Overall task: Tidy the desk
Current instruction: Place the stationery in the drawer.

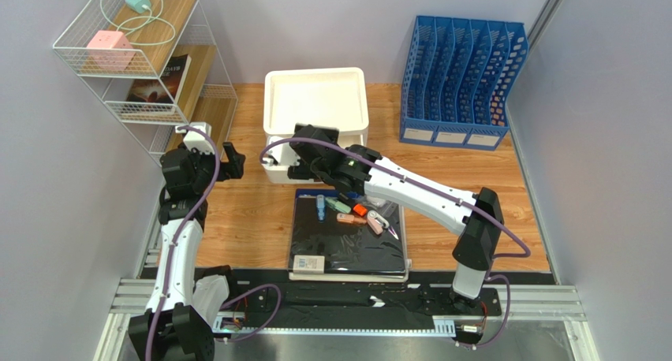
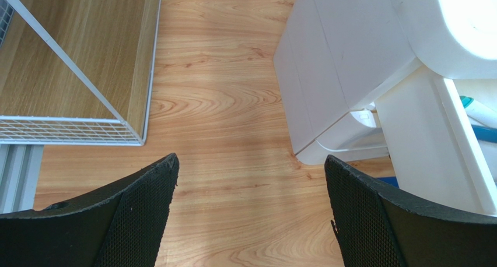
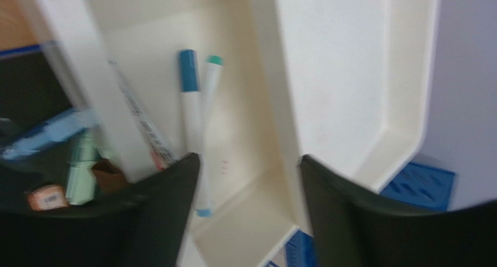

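The desk (image 1: 244, 219) is a light wood tabletop. At its back centre stands a white drawer box (image 1: 315, 101) with its lower drawer (image 3: 245, 214) pulled out. My right gripper (image 3: 249, 174) hangs over that drawer, jaws open, nothing between them. In the drawer lie a blue-capped marker (image 3: 189, 104), a teal-capped marker (image 3: 211, 86) and a thin pen (image 3: 140, 118); the blue marker's end lies by the left finger. From above, the right gripper (image 1: 302, 162) is at the box's front. My left gripper (image 1: 229, 162) stands open and empty above bare desk (image 2: 233, 104), left of the box (image 2: 332, 63).
A black folder (image 1: 347, 247) lies at the front centre with several highlighters (image 1: 351, 213) and a small white label box (image 1: 309, 262) on it. A blue file rack (image 1: 461, 81) stands at the back right. A white wire shelf (image 1: 138, 53) holds a book, cable and pink box.
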Motion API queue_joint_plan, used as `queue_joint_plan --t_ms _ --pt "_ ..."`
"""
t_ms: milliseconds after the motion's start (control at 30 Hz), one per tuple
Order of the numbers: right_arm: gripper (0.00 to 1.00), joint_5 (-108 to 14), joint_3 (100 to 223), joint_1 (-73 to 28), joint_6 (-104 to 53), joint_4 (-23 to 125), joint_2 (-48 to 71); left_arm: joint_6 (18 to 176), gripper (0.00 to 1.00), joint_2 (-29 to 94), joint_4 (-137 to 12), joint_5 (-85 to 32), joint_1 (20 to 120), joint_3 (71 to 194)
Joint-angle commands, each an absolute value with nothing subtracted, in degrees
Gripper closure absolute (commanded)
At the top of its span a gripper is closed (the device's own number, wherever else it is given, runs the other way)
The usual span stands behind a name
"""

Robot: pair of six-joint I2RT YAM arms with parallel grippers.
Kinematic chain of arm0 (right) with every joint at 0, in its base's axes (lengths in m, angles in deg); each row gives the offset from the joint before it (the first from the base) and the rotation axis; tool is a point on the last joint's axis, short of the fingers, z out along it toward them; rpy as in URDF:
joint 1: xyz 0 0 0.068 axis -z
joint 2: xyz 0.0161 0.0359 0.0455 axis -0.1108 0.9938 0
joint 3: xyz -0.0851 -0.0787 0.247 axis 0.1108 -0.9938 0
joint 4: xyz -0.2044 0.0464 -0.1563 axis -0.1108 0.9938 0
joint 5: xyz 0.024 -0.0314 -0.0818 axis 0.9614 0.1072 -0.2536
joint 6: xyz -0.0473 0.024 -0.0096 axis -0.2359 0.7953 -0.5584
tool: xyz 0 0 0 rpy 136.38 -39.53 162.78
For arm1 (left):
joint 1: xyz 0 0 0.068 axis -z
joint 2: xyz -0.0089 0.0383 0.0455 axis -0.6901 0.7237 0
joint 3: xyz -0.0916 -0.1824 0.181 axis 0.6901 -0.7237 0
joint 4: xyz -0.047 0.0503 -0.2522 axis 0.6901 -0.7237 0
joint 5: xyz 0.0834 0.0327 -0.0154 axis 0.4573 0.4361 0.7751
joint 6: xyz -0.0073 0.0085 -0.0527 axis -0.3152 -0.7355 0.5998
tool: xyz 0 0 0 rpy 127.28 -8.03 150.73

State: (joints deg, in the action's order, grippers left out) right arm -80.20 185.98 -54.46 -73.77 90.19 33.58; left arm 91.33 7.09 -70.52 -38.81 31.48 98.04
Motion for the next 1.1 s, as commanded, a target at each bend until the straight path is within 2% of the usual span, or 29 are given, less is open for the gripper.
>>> queue_joint_plan --t_ms 0,200,267,400,567,767,1067 --pt "0.00 -82.6 187.6 -54.3 -72.4 84.4 30.9 90.4 0.01 7.0 -67.8 -39.2 30.9 97.9" --pt "0.00 -87.4 186.2 -57.6 -67.8 74.3 23.2 90.4 0.01 6.9 -67.7 -39.2 30.9 97.7" --pt "0.00 -89.7 185.5 -58.8 -62.0 69.4 19.8 90.4 0.01 6.9 -67.7 -39.3 31.0 97.8" --pt "0.00 -86.0 192.8 -58.9 -41.2 84.1 18.4 90.4 0.01 6.6 -67.8 -39.1 31.0 97.8" --pt "0.00 -87.7 179.2 -60.3 -21.4 86.5 14.3 90.5 0.01 6.7 -67.7 -39.6 31.0 97.8" --pt "0.00 -86.8 161.1 -60.4 -10.2 76.5 9.4 90.6 0.01 6.6 -67.9 -39.7 31.0 97.7" --pt "0.00 -88.2 159.1 -60.3 -9.3 67.6 14.3 90.4 0.01 6.6 -67.7 -39.6 31.0 97.6"
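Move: The orange highlighter on the black folder lies about 12 cm back and 5 cm right of the right hand, some 22 cm below. From that hand, the green highlighter is about 8 cm back with no sideways offset, the blue one 8 cm back and 4 cm left, and the pink stapler 12 cm back and 10 cm right. The blue-capped marker in the open drawer lies 2 cm back, 5 cm left, 10 cm down. From the left hand, the orange highlighter is about 12 cm back, 35 cm right. Up fast and back out from over the drawer, the right hand climbs about 16 cm as its half-open fingers spread wide, then drops some 19 cm, still drawing back and a little right towards the stationery on the folder. It rolls about 60 degrees, left side rising, and ends open and empty above the folder by the drawer front. ##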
